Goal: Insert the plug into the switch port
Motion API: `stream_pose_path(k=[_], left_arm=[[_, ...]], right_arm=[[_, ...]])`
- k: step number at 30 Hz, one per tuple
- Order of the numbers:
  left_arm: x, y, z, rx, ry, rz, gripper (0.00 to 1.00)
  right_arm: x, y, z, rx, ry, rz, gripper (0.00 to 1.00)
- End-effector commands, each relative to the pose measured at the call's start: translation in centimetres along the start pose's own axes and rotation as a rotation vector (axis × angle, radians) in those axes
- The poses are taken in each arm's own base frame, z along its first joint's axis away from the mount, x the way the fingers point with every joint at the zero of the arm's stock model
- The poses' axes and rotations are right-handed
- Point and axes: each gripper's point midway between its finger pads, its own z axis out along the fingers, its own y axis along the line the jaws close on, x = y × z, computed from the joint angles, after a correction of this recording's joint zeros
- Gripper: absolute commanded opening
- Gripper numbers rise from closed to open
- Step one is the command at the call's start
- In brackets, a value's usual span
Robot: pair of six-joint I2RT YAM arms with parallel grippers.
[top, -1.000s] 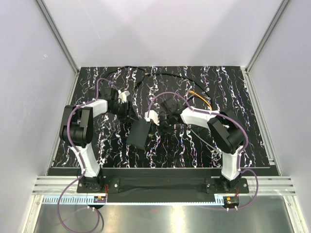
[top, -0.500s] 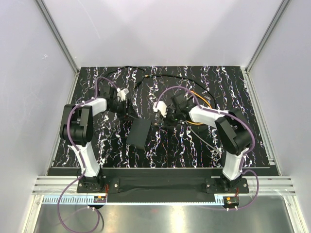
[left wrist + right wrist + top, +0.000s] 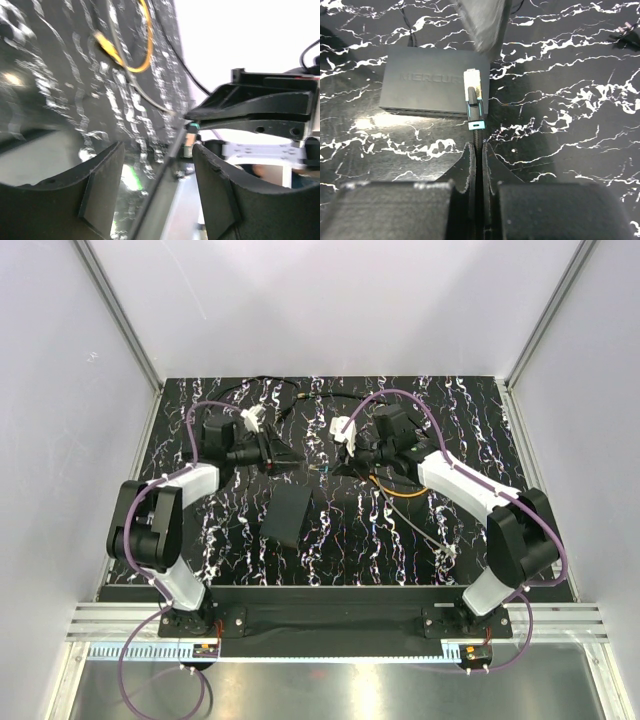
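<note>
The switch [image 3: 290,515] is a flat matte-black box lying on the marbled table; in the right wrist view the switch [image 3: 432,80] shows its thin port edge [image 3: 427,111] facing me. My right gripper [image 3: 478,150] is shut on the black cable just behind the plug [image 3: 474,97], a clear-tipped connector with a teal boot that hangs in front of the switch's right end, not in a port. From above, the right gripper [image 3: 335,465] sits behind the switch. My left gripper [image 3: 278,455] hovers open and empty to its left; the left wrist view has the open gripper [image 3: 157,185] facing the plug [image 3: 191,135].
A yellow cable [image 3: 400,485] loops under the right arm, also in the left wrist view as the yellow cable [image 3: 135,50]. Thin black cord [image 3: 330,395] runs along the back of the table. Small white connectors [image 3: 445,550] lie at the right front. White walls enclose the table.
Both arms have swung toward the back of the table, away from the switch. The right gripper carried the plug with it. The left jaws have opened wider. The switch stayed put.
</note>
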Motion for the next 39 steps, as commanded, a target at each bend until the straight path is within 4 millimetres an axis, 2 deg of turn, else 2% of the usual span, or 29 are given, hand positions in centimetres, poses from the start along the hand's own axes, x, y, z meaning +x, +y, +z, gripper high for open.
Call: stream_pose_path(k=[1, 10, 17, 19, 22, 30, 33, 39], left_arm=[[-0.4, -4.0, 0.2, 0.146, -0.019, -0.011, 0.62], [0.6, -5.5, 1.3, 0.228, -0.007, -0.037, 0.55], [1.1, -4.8, 1.9, 0.202, 0.017, -0.060, 0.54], [1.6, -3.6, 2.0, 0.158, 0.022, -0.073, 0.55], [2.2, -2.9, 1.9, 0.133, 0.028, -0.070, 0.54], [2.4, -4.1, 1.5, 0.188, 0.026, -0.051, 0.47], [2.5, -4.2, 1.6, 0.191, 0.030, -0.056, 0.41], [2.5, -4.3, 1.9, 0.203, 0.034, -0.058, 0.19]], right_arm=[[-2.7, 0.3, 0.0, -0.036, -0.080, -0.008, 0.00], [-2.2, 0.5, 0.3, -0.047, -0.076, -0.003, 0.00], [-2.3, 0.2, 0.2, -0.034, -0.077, -0.010, 0.00], [-2.3, 0.2, 0.2, -0.032, -0.079, -0.014, 0.00], [-2.3, 0.1, 0.2, -0.027, -0.074, -0.021, 0.00], [-1.4, 0.3, 0.4, -0.032, -0.057, -0.026, 0.00], [-1.4, 0.2, 0.5, -0.035, -0.058, -0.029, 0.00], [-1.3, 0.4, 0.5, -0.043, -0.057, -0.025, 0.00]])
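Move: The blue-banded plug, sticking out of the right gripper, is about 5 cm to the right of the left hand, 2 cm back and 1 cm above it. The switch lies on the table, some 7 cm back from the left hand, 4 cm to its left and 14 cm below. The yellow cable end is 14 cm to its right, 1 cm ahead, equally low. From the right hand, the plug is about 4 cm left, 1 cm ahead and slightly below. Bring the left gripper about 3.5 cm right to the plug's free end and ease it back about 2 cm, arching up some 3.5 cm and then sinking most of that again, with a roll of about 10 degrees. Once the tips straddle the plug's front, narrow the half-open fingers around it. Keep the right gripper shut on the cable behind the plug, almost still. ##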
